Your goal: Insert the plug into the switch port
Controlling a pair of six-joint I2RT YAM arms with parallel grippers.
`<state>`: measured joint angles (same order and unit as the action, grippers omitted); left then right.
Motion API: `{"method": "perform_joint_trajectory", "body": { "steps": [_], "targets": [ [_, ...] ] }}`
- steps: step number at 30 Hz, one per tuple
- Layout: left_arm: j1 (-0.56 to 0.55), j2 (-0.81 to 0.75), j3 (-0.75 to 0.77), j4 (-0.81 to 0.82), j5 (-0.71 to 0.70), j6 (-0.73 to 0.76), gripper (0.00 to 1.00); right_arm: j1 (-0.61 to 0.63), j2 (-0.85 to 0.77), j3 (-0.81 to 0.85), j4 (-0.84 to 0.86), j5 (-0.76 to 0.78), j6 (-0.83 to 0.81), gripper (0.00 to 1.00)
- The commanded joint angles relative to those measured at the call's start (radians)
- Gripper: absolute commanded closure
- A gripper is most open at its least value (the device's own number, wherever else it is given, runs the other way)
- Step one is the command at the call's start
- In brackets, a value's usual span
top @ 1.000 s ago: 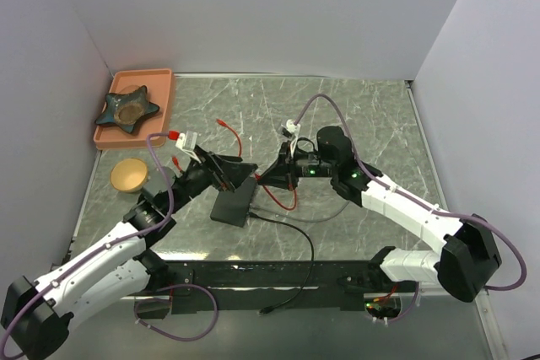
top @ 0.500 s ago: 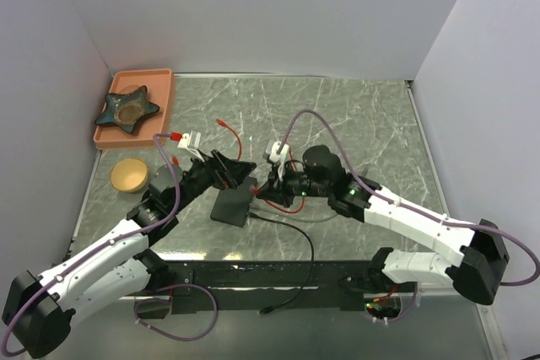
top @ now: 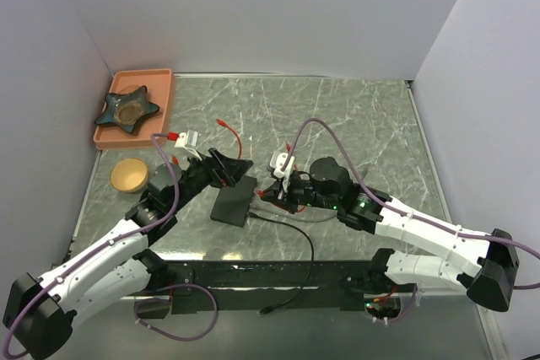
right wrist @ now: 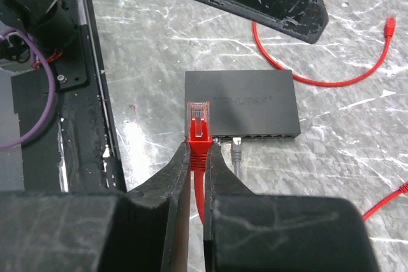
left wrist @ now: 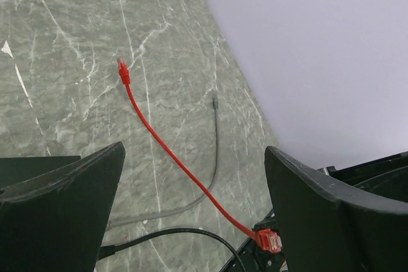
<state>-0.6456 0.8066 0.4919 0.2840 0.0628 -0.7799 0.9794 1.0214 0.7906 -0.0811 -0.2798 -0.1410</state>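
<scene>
In the right wrist view my right gripper [right wrist: 199, 148] is shut on the red boot of the plug [right wrist: 198, 119], whose clear tip points at the left end of the flat black switch [right wrist: 245, 97]. The switch port row [right wrist: 268, 136] runs along the box's near edge, and the plug is outside it. From above, the right gripper [top: 268, 195] sits just right of the switch [top: 234, 202]. My left gripper [top: 229, 166] hovers open over the switch's far end. In the left wrist view its fingers [left wrist: 70, 189] stand wide apart around nothing, with the plug [left wrist: 271, 240] low between them.
A grey cable [right wrist: 237, 152] is plugged into the switch beside the red plug. The red cable [left wrist: 159, 144] trails over the marble table to its free end [left wrist: 122, 71]. A black cable [top: 291, 229] leaves the switch. An orange tray [top: 162, 90] with a star dish [top: 126, 108] and a wooden disc [top: 129, 174] lie far left.
My right arm has moved only slightly, keeping the plug at the switch's right side. The left gripper has shifted slightly and stays open.
</scene>
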Motion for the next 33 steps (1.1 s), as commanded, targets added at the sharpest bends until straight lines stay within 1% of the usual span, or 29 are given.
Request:
{"method": "perform_joint_trajectory", "body": {
  "steps": [1, 5, 8, 9, 10, 14, 16, 19, 21, 23, 28, 30, 33],
  "targets": [
    [0.011, -0.017, 0.004, -0.009, -0.029, 0.001, 0.04, 0.008, -0.009, 0.012, 0.014, 0.074, -0.012, 1.0],
    [0.027, 0.012, 0.019, -0.091, -0.06, -0.013, 0.03, 0.008, 0.1, 0.058, -0.037, 0.163, 0.014, 1.0],
    [0.07, 0.052, 0.037, -0.167, -0.06, -0.015, 0.03, 0.007, 0.172, 0.081, -0.049, 0.221, 0.03, 1.0],
    [0.093, 0.062, 0.037, -0.192, -0.087, -0.018, 0.03, 0.005, 0.192, 0.09, -0.055, 0.238, 0.034, 1.0],
    [0.106, 0.074, 0.036, -0.203, -0.086, -0.018, 0.03, 0.004, 0.212, 0.097, -0.06, 0.261, 0.038, 1.0],
    [0.173, 0.153, 0.019, -0.238, -0.077, -0.025, 0.02, -0.03, 0.366, 0.162, -0.121, 0.272, 0.064, 1.0],
    [0.213, 0.186, 0.017, -0.25, -0.072, -0.019, 0.02, -0.045, 0.403, 0.185, -0.132, 0.265, 0.072, 1.0],
    [0.238, 0.252, 0.004, -0.232, -0.052, 0.001, 0.01, -0.079, 0.491, 0.223, -0.161, 0.237, 0.089, 1.0],
    [0.239, 0.308, -0.006, -0.198, -0.046, 0.007, 0.01, -0.09, 0.522, 0.246, -0.169, 0.251, 0.093, 1.0],
    [0.239, 0.376, -0.01, -0.14, -0.018, 0.017, 0.01, -0.091, 0.565, 0.272, -0.193, 0.258, 0.092, 1.0],
    [0.235, 0.523, -0.015, -0.025, 0.049, 0.01, 0.05, -0.099, 0.663, 0.329, -0.262, 0.245, 0.077, 1.0],
    [0.224, 0.555, -0.021, 0.032, 0.055, 0.008, 0.04, -0.099, 0.68, 0.337, -0.281, 0.241, 0.07, 1.0],
    [0.201, 0.608, -0.004, 0.05, 0.048, 0.017, 0.02, -0.097, 0.695, 0.335, -0.295, 0.222, 0.067, 1.0]
  ]
}}
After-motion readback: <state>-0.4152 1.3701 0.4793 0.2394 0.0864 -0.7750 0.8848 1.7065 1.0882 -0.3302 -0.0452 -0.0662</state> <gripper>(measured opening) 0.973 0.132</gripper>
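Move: The switch lies roughly 23 cm below the open left hand, about 2 cm back and 3 cm to its left. From the right hand, which already holds the red plug, the switch is some 6 cm ahead, 10 cm left and 21 cm below. Of the plugs already in its right-hand face, the black one sits about 2 cm ahead and 5 cm left of the right hand, the grey one 5 cm ahead and 4 cm left, both also 21 cm below. The switch is closed in on from both sides. The right hand keeps its pinch on the red plug and sinks some 17 cm while going forward about 9, tipping the plug down and swinging it clockwise, towards the port side beyond the grey plug. The wide-open left hand drops some 20 cm, first also forward and left, then slightly back right, tilting down over the switch's far end. ##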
